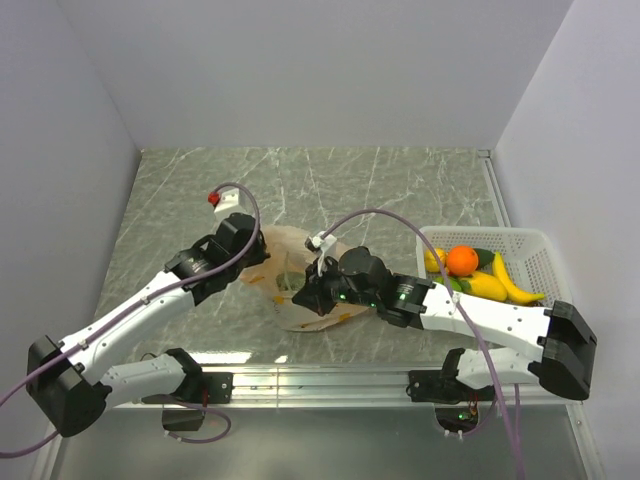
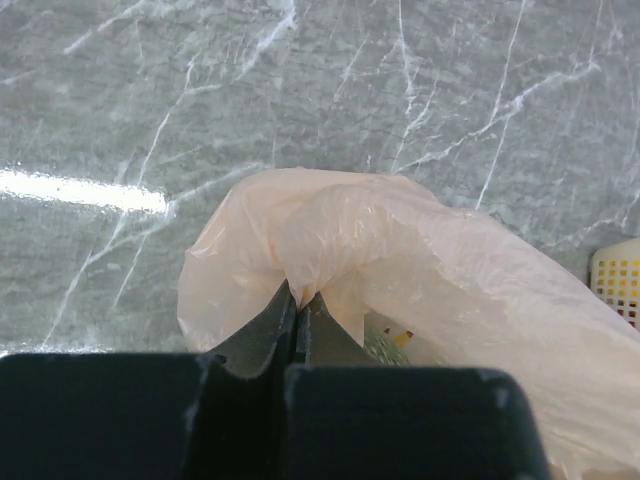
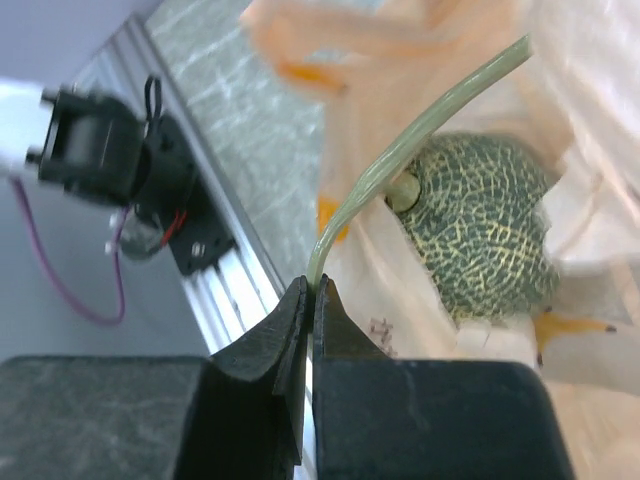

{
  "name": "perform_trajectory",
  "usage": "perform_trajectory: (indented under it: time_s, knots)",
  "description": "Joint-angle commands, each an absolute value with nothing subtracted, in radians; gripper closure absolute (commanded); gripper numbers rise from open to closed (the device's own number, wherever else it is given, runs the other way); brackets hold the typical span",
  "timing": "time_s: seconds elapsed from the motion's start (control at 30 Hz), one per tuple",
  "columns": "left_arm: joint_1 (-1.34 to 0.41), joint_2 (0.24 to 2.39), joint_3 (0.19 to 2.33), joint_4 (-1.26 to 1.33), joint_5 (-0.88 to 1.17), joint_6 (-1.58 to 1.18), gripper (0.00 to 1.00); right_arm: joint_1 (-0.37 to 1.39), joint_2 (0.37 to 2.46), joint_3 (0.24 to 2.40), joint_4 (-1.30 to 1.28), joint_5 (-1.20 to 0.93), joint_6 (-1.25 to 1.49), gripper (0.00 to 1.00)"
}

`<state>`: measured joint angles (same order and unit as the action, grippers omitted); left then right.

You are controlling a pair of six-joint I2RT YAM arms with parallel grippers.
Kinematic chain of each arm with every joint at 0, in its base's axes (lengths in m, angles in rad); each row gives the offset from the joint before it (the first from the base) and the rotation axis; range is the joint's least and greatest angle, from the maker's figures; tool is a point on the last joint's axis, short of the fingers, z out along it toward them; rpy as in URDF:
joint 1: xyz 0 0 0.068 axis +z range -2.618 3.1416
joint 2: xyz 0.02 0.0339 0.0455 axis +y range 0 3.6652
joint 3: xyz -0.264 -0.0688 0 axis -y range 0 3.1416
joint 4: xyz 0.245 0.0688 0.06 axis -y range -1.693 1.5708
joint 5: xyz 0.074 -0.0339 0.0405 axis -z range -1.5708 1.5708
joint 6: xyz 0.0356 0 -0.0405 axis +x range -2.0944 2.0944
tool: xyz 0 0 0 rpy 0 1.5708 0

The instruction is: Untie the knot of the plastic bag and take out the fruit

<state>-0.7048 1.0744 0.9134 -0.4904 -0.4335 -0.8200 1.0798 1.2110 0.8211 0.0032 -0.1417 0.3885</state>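
The pale orange plastic bag (image 1: 285,255) lies crumpled in the middle of the table between both arms. My left gripper (image 1: 262,262) is shut on a bunched fold of the bag (image 2: 400,240), its jaws (image 2: 298,297) pressed together on the film. My right gripper (image 1: 300,297) is at the bag's near side. In the right wrist view its jaws (image 3: 315,285) are shut on the pale green stem (image 3: 400,140) of the netted melon (image 3: 485,230), which lies inside the bag. Blurred orange handle strips (image 3: 330,50) show above. The knot is out of view.
A white mesh basket (image 1: 530,245) stands at the right, holding an orange (image 1: 461,260), a lemon (image 1: 487,287) and a banana (image 1: 515,282). The metal rail (image 1: 320,380) runs along the table's near edge. White walls close in the sides and back.
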Motion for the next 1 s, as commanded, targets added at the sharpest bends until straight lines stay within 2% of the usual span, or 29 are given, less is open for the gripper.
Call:
perform_trajectory:
  time_s: [0.0,0.23,0.37,0.77,0.97]
  knots:
    - [-0.696,1.104,0.942,-0.483,-0.439,-0.788,0.99,1.085,1.160,0.867,-0.055,-0.222,0.302,1.00]
    - [-0.693,1.160,0.920,-0.489,-0.410,-0.792,0.99,1.083,1.092,0.930,-0.054,-0.293,0.227,1.00]
    - [-0.695,1.123,0.838,-0.417,-0.290,-0.805,0.99,1.077,1.066,0.966,-0.002,-0.174,0.213,1.00]
    - [-0.699,0.905,0.651,-0.361,-0.169,-0.859,0.99,1.037,1.057,0.986,0.308,0.098,0.242,1.00]
    - [-0.715,0.839,0.637,-0.342,-0.164,-0.842,0.99,1.008,1.130,1.050,0.396,0.060,0.262,1.00]
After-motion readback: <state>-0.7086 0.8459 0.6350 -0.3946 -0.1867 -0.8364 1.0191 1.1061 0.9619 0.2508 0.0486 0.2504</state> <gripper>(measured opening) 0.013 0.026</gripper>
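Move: The basket the fruit goes to lies some 50 cm to the right hand's right, about 13 cm ahead and 15 cm below. The netted melon, its stem already pinched by that hand, is about 9 cm ahead, 4 cm left and 7 cm below; the bag around it centres about 8 cm ahead, level sideways and 13 cm below. From the left hand, already gripping the rim, the melon is about 4 cm back, 6 cm right and 8 cm below. The melon is drawn up out of the bag by its stem: the right hand, keeping its pinch, first eases back about 2 cm, then rises some 16 cm while swinging forward, its fingers tipping up to about level. Meanwhile the left hand keeps hold of the bag rim, takes it down about 6 cm, then draws it back, rising slightly at the end. ##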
